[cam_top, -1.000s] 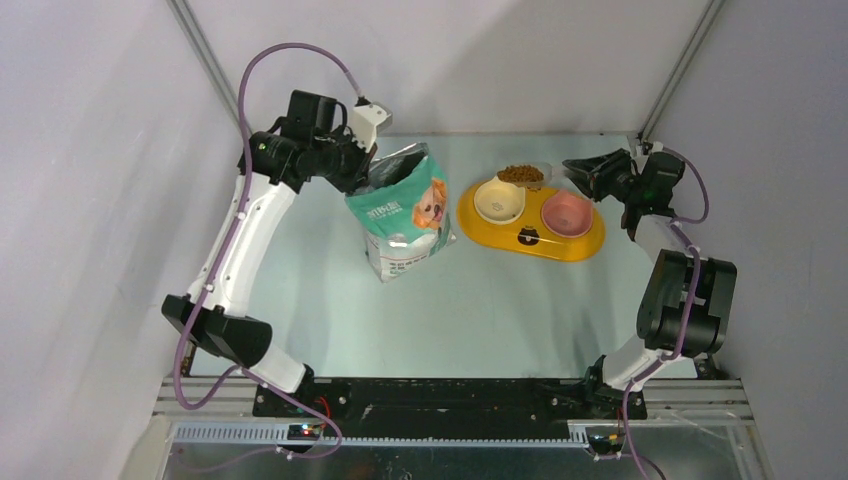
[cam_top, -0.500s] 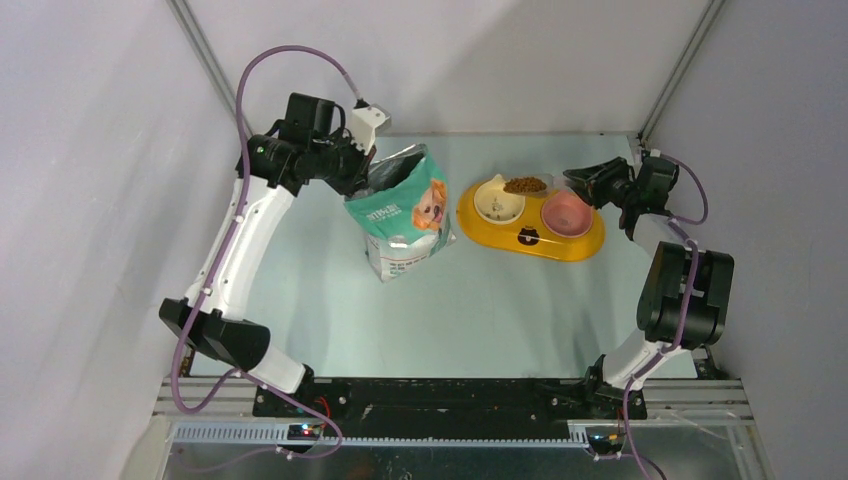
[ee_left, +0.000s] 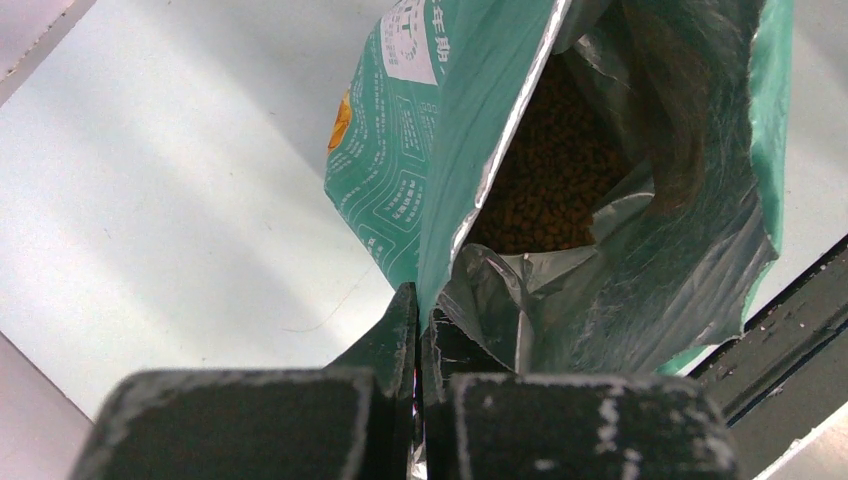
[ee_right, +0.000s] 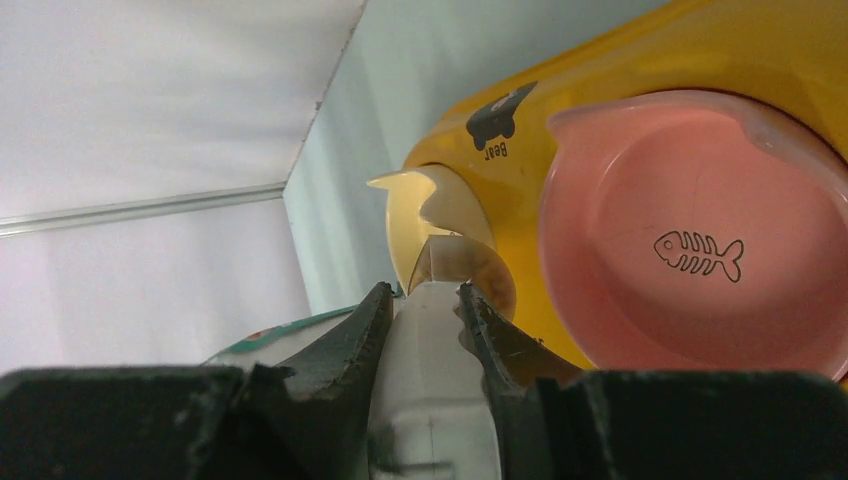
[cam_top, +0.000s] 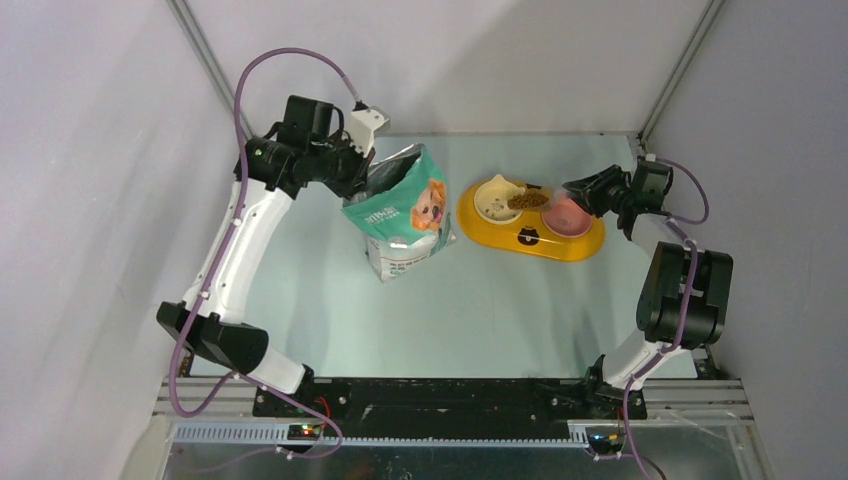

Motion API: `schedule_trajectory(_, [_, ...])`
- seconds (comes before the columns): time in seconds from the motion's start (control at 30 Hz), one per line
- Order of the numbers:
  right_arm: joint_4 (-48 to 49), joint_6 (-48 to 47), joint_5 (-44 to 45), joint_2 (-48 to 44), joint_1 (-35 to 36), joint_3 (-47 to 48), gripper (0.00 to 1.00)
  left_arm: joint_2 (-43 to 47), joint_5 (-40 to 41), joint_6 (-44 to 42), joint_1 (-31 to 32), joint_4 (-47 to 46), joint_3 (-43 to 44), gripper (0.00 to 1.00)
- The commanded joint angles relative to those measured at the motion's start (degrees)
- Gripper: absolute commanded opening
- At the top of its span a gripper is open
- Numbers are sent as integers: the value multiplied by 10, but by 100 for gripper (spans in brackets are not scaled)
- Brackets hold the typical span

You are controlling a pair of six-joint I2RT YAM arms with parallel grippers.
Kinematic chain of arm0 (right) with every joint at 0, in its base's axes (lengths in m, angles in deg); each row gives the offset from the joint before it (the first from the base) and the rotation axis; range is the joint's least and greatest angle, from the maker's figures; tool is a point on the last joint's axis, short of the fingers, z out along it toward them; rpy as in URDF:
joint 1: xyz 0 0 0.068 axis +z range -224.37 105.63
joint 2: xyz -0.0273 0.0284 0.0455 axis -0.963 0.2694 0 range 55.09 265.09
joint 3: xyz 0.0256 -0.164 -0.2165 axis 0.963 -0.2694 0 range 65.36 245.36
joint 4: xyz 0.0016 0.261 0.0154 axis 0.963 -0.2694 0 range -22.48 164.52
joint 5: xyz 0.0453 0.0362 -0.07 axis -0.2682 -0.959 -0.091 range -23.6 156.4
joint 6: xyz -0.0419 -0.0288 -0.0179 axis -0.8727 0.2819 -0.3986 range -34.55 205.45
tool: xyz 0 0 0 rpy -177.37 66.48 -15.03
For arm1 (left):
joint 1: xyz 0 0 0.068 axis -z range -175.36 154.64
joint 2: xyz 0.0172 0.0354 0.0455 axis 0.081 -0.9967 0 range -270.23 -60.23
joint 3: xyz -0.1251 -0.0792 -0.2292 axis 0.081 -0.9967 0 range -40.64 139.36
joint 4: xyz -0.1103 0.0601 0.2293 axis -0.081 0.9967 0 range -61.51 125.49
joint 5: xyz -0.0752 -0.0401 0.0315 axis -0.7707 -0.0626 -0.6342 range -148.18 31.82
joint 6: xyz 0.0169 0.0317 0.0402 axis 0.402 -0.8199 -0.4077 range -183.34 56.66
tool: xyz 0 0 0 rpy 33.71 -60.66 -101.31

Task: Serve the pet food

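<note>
The teal-and-white bag (cam_top: 405, 215) stands open left of centre, and the left wrist view shows brown pet food (ee_left: 545, 170) inside it. My left gripper (cam_top: 362, 178) (ee_left: 420, 300) is shut on the bag's top rim. My right gripper (cam_top: 580, 192) (ee_right: 425, 295) is shut on the handle of the clear scoop (ee_right: 440, 390). The scoop carries a brown heap of pet food (cam_top: 527, 199) over the yellow feeder (cam_top: 530, 242), at the right edge of the cream bowl (cam_top: 495, 202). The pink bowl (cam_top: 568, 216) (ee_right: 690, 230) holds nothing.
The feeder sits at the back right of the pale table (cam_top: 480, 310). Grey walls close in on both sides, with metal frame posts (cam_top: 205, 50) in the back corners. The arm bases stand on the black rail (cam_top: 440, 395) at the near edge.
My right gripper has lowered the loaded scoop over the feeder, by the cream bowl. The left arm and bag have barely shifted.
</note>
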Motion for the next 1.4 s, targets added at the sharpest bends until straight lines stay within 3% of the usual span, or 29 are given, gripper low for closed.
schedule_trajectory(0.0, [-10, -39, 21, -19, 11, 26, 0, 33, -2, 7, -9, 25, -1, 0])
schedule_trajectory(0.73, [-144, -270, 143, -62, 99, 105, 0, 54, -15, 0, -9, 17, -24, 0])
schedule_trajectory(1.37, [-144, -367, 202, -22, 190, 170, 0, 62, -16, 2, -9, 19, -27, 0])
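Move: The spoon in my right hand is loaded with pet food. From that hand, the yellow bowl it is meant for lies about 13 cm left, 2 cm ahead and 10 cm down. The pink bowl is almost beneath the hand, some 2 cm to its right and level fore and aft. The food bag stands about 33 cm left and 4 cm back. From my left hand, the yellow bowl is roughly 29 cm right, 9 cm ahead and 26 cm down. I tip the spoon out over the yellow bowl: after a tiny dip, my right hand travels about 7 cm left towards the bowl, climbing some 4 cm. As it goes, its left side rolls down about 35 degrees, with a slight counter-clockwise swing, so the spoon's head points downward. The fingers keep their hold on the handle. My left hand still pinches the bag's rim and eases back about 1.5 cm. ##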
